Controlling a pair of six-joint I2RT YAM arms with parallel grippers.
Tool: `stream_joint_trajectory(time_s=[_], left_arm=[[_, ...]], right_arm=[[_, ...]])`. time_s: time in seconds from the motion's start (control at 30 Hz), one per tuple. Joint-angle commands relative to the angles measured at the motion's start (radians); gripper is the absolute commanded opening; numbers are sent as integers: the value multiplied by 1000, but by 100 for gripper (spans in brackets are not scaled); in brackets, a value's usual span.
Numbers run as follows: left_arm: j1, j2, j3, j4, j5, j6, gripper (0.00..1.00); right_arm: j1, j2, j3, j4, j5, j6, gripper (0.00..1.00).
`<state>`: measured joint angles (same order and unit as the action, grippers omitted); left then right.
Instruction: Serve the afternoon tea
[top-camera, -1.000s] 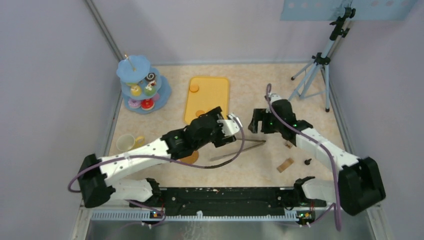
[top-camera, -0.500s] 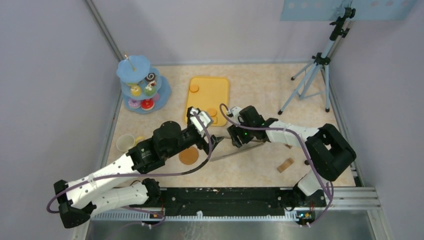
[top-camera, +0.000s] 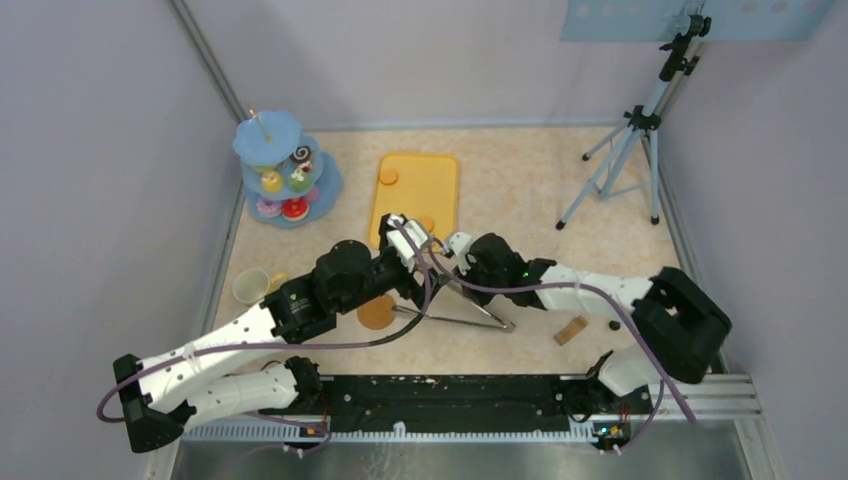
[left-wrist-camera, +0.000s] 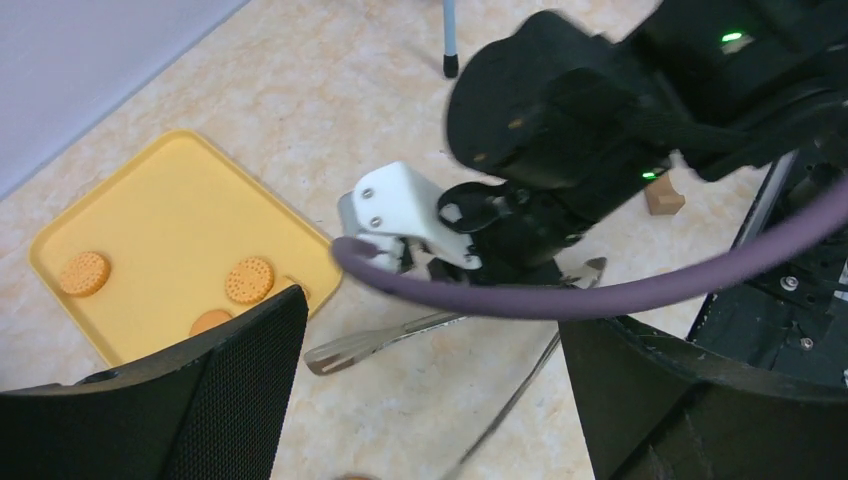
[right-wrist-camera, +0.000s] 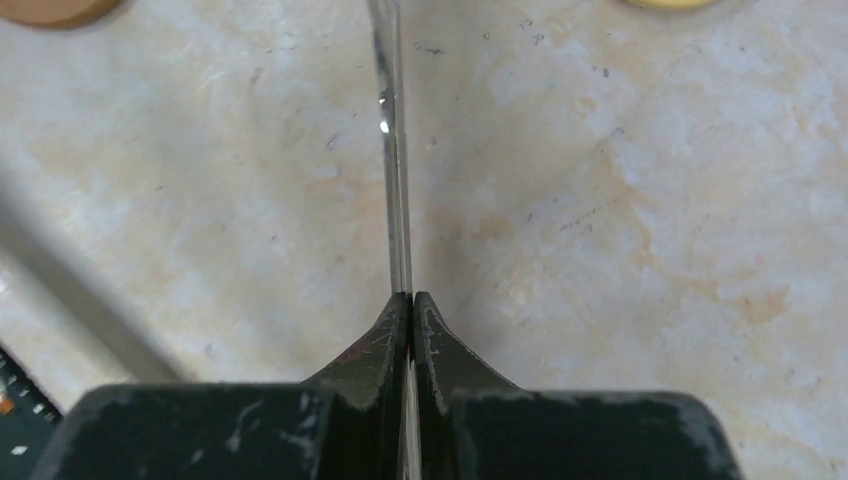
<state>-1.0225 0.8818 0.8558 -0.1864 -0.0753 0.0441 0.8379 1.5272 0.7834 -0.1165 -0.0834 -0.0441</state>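
Orange biscuits (top-camera: 388, 177) (left-wrist-camera: 249, 280) lie on a yellow tray (top-camera: 415, 195) (left-wrist-camera: 170, 215). A brown coaster (top-camera: 377, 312) sits near the left arm and a yellow mug (top-camera: 252, 286) stands at the left edge. Small cakes fill a blue tiered stand (top-camera: 285, 170). Long metal tongs (top-camera: 470, 320) (left-wrist-camera: 345, 350) lie spread in a V at the centre. My right gripper (top-camera: 450, 268) (right-wrist-camera: 410, 300) is shut on one thin arm of the tongs (right-wrist-camera: 398, 200). My left gripper (top-camera: 418, 270) (left-wrist-camera: 430, 330) is open above the floor, facing the right gripper, holding nothing.
A wooden block (top-camera: 571, 330) and a small black piece (top-camera: 614, 323) lie at the right. A tripod (top-camera: 630, 140) stands at the back right. The black rail (top-camera: 450, 395) runs along the near edge. A purple cable (left-wrist-camera: 600, 300) crosses the left wrist view.
The right arm swung left to the centre and its gripper shut on a tongs arm. The tongs pivoted, their hinge end moving nearer. The left gripper drew back a little and opened fully.
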Motion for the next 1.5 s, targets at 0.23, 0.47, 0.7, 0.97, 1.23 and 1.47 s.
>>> stream_joint_trajectory(time_s=[0.23,0.47,0.7,0.97,1.23,1.47], left_arm=[[2,156,206,-30,-159,-183,99],[2,364,313,-104,-180,-326,99],[2,420,124,84,-211,-468,99],[1,598,116,205,-133,-536,99],[-107,786,201,282,-267,-485,99],[-216,987,299,343,-475,-393,99]], right_arm=[[-38,-421,-71,-22,701,735,0],[-98,-239,19,-358,899,1213,0],[-126,-119,15,-340,858,1257,4],[-135,-372,-67,-226,781,983,70],[-229,-901,-102,-277,818,619,73],[-231,-1148,-95,-295,785,506,83]])
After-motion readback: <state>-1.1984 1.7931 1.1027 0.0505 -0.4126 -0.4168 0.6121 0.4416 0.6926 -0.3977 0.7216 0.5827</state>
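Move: The right hand pinches one arm of the metal tongs, to be carried to bare table about 15 cm right and 5 ahead of it; the tripod foot stands some 19 cm right and 10 ahead, the yellow tray 14 ahead and 7 left. From the left hand, the tongs' hinge lies roughly 12 cm right, 3 back and 26 below, the wooden arch block 23 right, 4 back, equally low. Right hand swings the pinched tongs arm 15 cm right, lets go and rises; left sinks 19 cm towards the hinge. ##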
